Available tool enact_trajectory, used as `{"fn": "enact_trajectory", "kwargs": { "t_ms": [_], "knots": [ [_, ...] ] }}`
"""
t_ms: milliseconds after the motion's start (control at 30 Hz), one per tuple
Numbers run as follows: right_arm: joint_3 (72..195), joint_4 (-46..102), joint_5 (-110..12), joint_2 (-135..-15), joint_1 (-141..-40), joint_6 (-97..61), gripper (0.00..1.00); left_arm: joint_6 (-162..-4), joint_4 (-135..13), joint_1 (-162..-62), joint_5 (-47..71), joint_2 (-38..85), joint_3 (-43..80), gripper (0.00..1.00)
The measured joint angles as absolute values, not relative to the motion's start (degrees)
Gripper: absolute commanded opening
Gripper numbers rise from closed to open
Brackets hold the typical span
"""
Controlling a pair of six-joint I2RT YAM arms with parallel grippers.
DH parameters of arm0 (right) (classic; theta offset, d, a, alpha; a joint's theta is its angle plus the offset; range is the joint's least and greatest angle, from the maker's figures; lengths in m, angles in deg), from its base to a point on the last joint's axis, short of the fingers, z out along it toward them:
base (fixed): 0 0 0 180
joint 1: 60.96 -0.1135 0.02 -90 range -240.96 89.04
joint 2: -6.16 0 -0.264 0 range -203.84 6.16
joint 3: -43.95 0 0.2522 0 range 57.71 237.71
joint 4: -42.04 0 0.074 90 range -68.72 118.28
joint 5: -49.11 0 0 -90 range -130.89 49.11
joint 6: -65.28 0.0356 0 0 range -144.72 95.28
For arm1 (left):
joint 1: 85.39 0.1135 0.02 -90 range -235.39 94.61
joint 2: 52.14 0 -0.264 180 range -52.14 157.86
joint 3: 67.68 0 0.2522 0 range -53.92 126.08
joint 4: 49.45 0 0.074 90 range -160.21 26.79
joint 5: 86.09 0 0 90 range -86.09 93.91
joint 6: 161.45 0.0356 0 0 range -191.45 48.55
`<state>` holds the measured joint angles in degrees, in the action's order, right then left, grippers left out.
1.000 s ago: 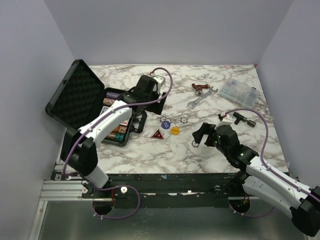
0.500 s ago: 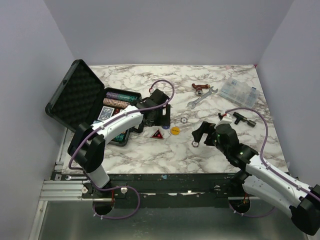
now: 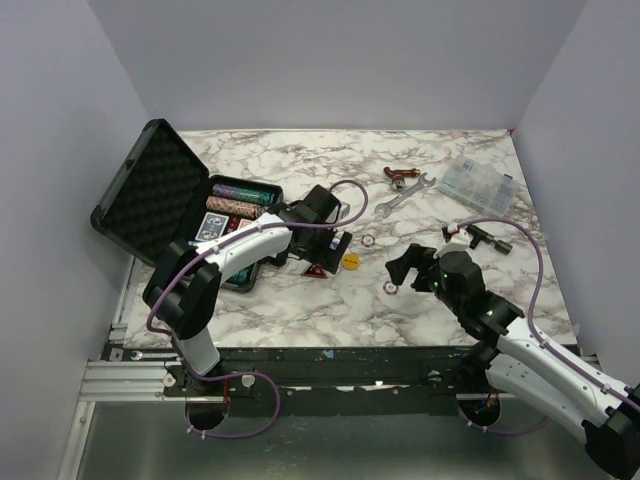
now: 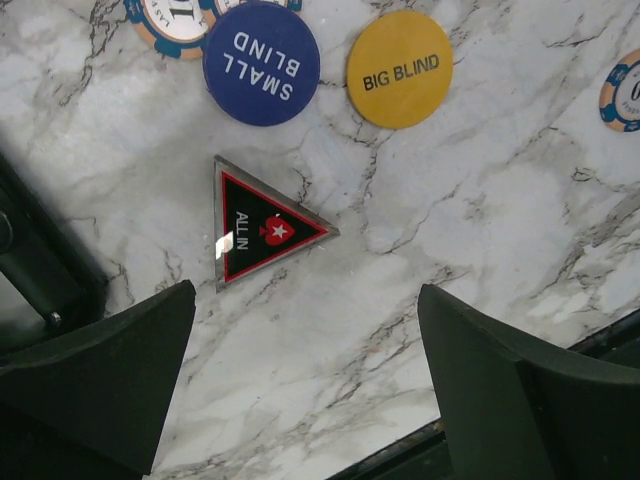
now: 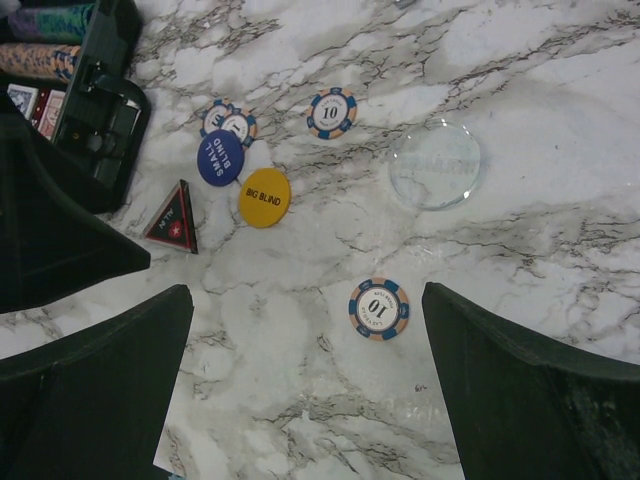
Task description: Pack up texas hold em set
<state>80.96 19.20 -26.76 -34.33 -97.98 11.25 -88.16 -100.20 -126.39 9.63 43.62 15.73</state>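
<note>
The black briefcase (image 3: 150, 200) lies open at the left, with rows of chips (image 3: 240, 195) and card decks in its tray. My left gripper (image 4: 305, 330) is open and empty well above the marble, with the triangular ALL IN disc (image 4: 262, 232) right ahead of its fingers. Beyond that lie the blue SMALL BLIND disc (image 4: 261, 62) and the yellow BIG BLIND disc (image 4: 399, 68). My right gripper (image 5: 305, 330) is open and empty above a loose "10" chip (image 5: 379, 308). A clear round disc (image 5: 435, 165) and more loose chips (image 5: 331, 112) lie farther off.
A silver wrench (image 3: 400, 197), a small reddish tool (image 3: 400, 175) and a clear compartment box (image 3: 478, 183) sit at the back right. A black T-shaped tool (image 3: 482, 238) lies beside the right arm. The table's near edge (image 4: 400, 455) runs well clear of the left fingers.
My left gripper has moved from beside the case, right and nearer, to the loose discs, and its jaws have stayed open. The right arm has shifted only slightly.
</note>
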Motion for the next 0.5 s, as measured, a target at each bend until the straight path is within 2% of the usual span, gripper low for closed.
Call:
{"fn": "enact_trajectory", "kwargs": {
  "t_ms": [300,500],
  "knots": [
    [79.5,19.2,-26.8,-29.8,-98.0,11.2,1.0,-80.6,-102.3,-127.2,8.9,52.5,19.3,0.96],
    [78.9,19.2,-26.8,-28.1,-98.0,11.2,1.0,-79.5,-102.8,-127.9,7.4,56.5,21.1,0.95]
  ]
}}
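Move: The ALL IN triangle lies about 7 cm below the open left gripper, practically straight under it, perhaps 1 cm to its left. The blue small blind disc is some 5 cm ahead and 3 cm right of the gripper, the yellow big blind 2 cm ahead and 8 cm right, and the case handle about 6 cm ahead and 9 cm left. From the right gripper the triangle lies roughly 20 cm left, 3 cm ahead and 12 cm below. Bring the left gripper almost straight down about 5.5 cm over the ALL IN triangle, so that the fingertips come close to the table on either side of it. While sinking, tip the fingers some 10 degrees nearer to vertical and turn the wrist slightly clockwise; keep the fingers wide open and don't touch the triangle yet. ##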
